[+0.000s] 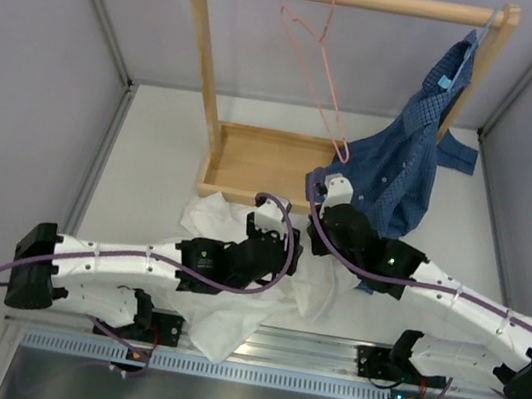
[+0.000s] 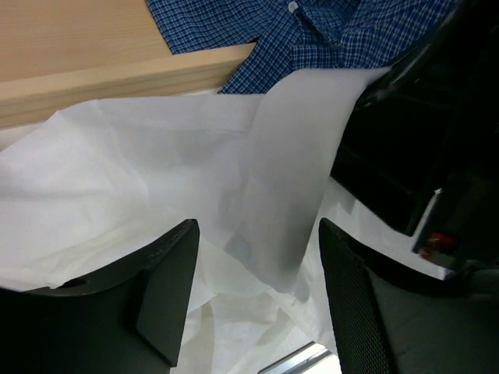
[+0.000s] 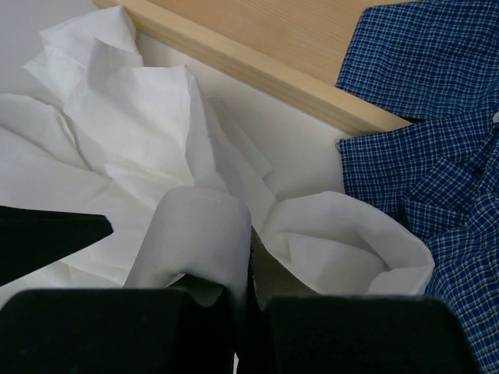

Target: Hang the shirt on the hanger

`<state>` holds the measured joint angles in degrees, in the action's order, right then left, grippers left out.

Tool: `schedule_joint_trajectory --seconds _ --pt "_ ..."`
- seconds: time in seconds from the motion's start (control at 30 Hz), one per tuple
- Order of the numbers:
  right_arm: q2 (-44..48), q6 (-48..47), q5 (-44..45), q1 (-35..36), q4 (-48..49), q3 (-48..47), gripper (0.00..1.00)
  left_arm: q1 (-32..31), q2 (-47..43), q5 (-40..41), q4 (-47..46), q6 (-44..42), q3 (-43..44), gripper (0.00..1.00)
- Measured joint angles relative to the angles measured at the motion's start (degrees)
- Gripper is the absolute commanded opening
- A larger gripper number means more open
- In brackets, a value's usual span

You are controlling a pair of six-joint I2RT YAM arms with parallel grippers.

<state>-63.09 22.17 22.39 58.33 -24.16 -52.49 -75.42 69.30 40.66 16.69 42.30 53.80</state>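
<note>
The white shirt [image 1: 230, 300] lies crumpled on the table in front of the wooden rack, between and under my two arms. The pink wire hanger [image 1: 319, 71] hangs bare from the rack's rod, tilted. My left gripper [image 2: 257, 261] is open just above the white cloth [image 2: 156, 179], with nothing pinched between its fingers [image 2: 168, 288]. My right gripper [image 3: 249, 292] is shut on a raised fold of the shirt [image 3: 199, 230]; more of the cloth bulges to its right [image 3: 343, 241]. The two grippers are close together near the rack's front edge.
The wooden rack has a tray base [image 1: 252, 162] and a top rod [image 1: 378, 2]. A dark blue checked shirt [image 1: 407, 171] hangs at the rod's right end and drapes onto the tray beside my right gripper. Grey walls stand on both sides.
</note>
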Motion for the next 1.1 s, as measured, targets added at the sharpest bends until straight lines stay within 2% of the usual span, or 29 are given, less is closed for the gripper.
schedule_joint_trajectory --seconds 0.13,0.27,0.37,0.4,0.47,0.5,0.53,0.6,0.63,0.67,0.73,0.9,1.1 --pt "0.0 0.0 -1.6 0.0 -0.9 -0.8 0.0 0.0 0.5 -0.3 -7.6 -5.0 -5.4 0.65" --pt "0.0 -0.1 -3.3 0.0 -1.4 -1.2 0.0 0.1 3.0 0.5 -14.3 -9.6 -5.7 0.6" --pt "0.0 -0.2 -4.2 0.0 -1.5 -1.3 0.0 0.2 5.0 2.2 -17.4 -12.2 -5.7 0.44" --pt "-0.1 -0.2 -4.5 0.0 -1.6 -1.3 0.0 0.2 5.6 2.8 -18.0 -12.9 -5.7 0.26" --pt "-0.1 -0.1 -4.8 -0.1 -1.8 -1.3 0.0 0.3 6.4 4.0 -18.6 -13.7 -5.7 0.14" --pt "-0.2 -0.1 -5.1 -0.4 -2.0 -1.3 0.01 0.3 6.5 4.4 -18.6 -14.0 -5.7 0.04" --pt "-0.3 -0.1 -5.3 -0.6 -2.1 -1.3 0.01 0.3 6.5 5.0 -18.6 -14.0 -5.7 0.0" --pt "-0.5 0.1 -6.3 -1.7 -2.2 -1.3 0.19 0.3 6.0 5.6 -18.4 -13.9 -5.7 0.0" --pt "-0.5 0.3 -6.6 -2.2 -2.3 -1.3 0.43 0.3 5.6 5.8 -18.1 -13.8 -5.7 0.0" --pt "-0.4 0.5 -6.8 -2.5 -2.4 -1.3 0.53 0.4 5.1 5.8 -17.7 -13.6 -5.7 0.0" --pt "-0.1 -0.1 -7.3 -3.1 -3.7 -1.9 0.62 0.4 3.4 5.9 -15.6 -12.9 -5.7 0.0" --pt "3.8 -1.9 -8.8 -3.1 -9.2 -7.7 0.64 1.7 0.7 5.2 -10.2 -9.8 -5.6 0.0" --pt "4.5 -6.1 -6.4 -4.7 -15.9 -27.1 0.71 4.0 -2.6 2.8 -6.0 -5.8 -6.3 0.0"
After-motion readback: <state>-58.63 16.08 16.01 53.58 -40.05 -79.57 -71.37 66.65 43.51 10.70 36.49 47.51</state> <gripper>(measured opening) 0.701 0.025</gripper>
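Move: The white shirt's raised fold, still held in my right hand, is just in front of my open left hand: about 3 cm forward, 1 cm right and 2 cm lower. That spot is roughly 4 cm left of my right hand, 1 cm back and 1 cm lower. From my left hand, the rack's front rail is some 12 cm ahead and 7 cm left, down near the table; the blue shirt is about 22 cm ahead, 20 cm right. I ease my left hand forward and slightly down and right, about 3 cm, tipping the fingers up some 10 degrees, and pinch the white fold shut beside my right hand. Only then do I open my right fingers, come free of the cloth and lift steeply, about 17 cm, drifting a little right, while my left hand keeps its grip and draws the fold some 4 cm left. ##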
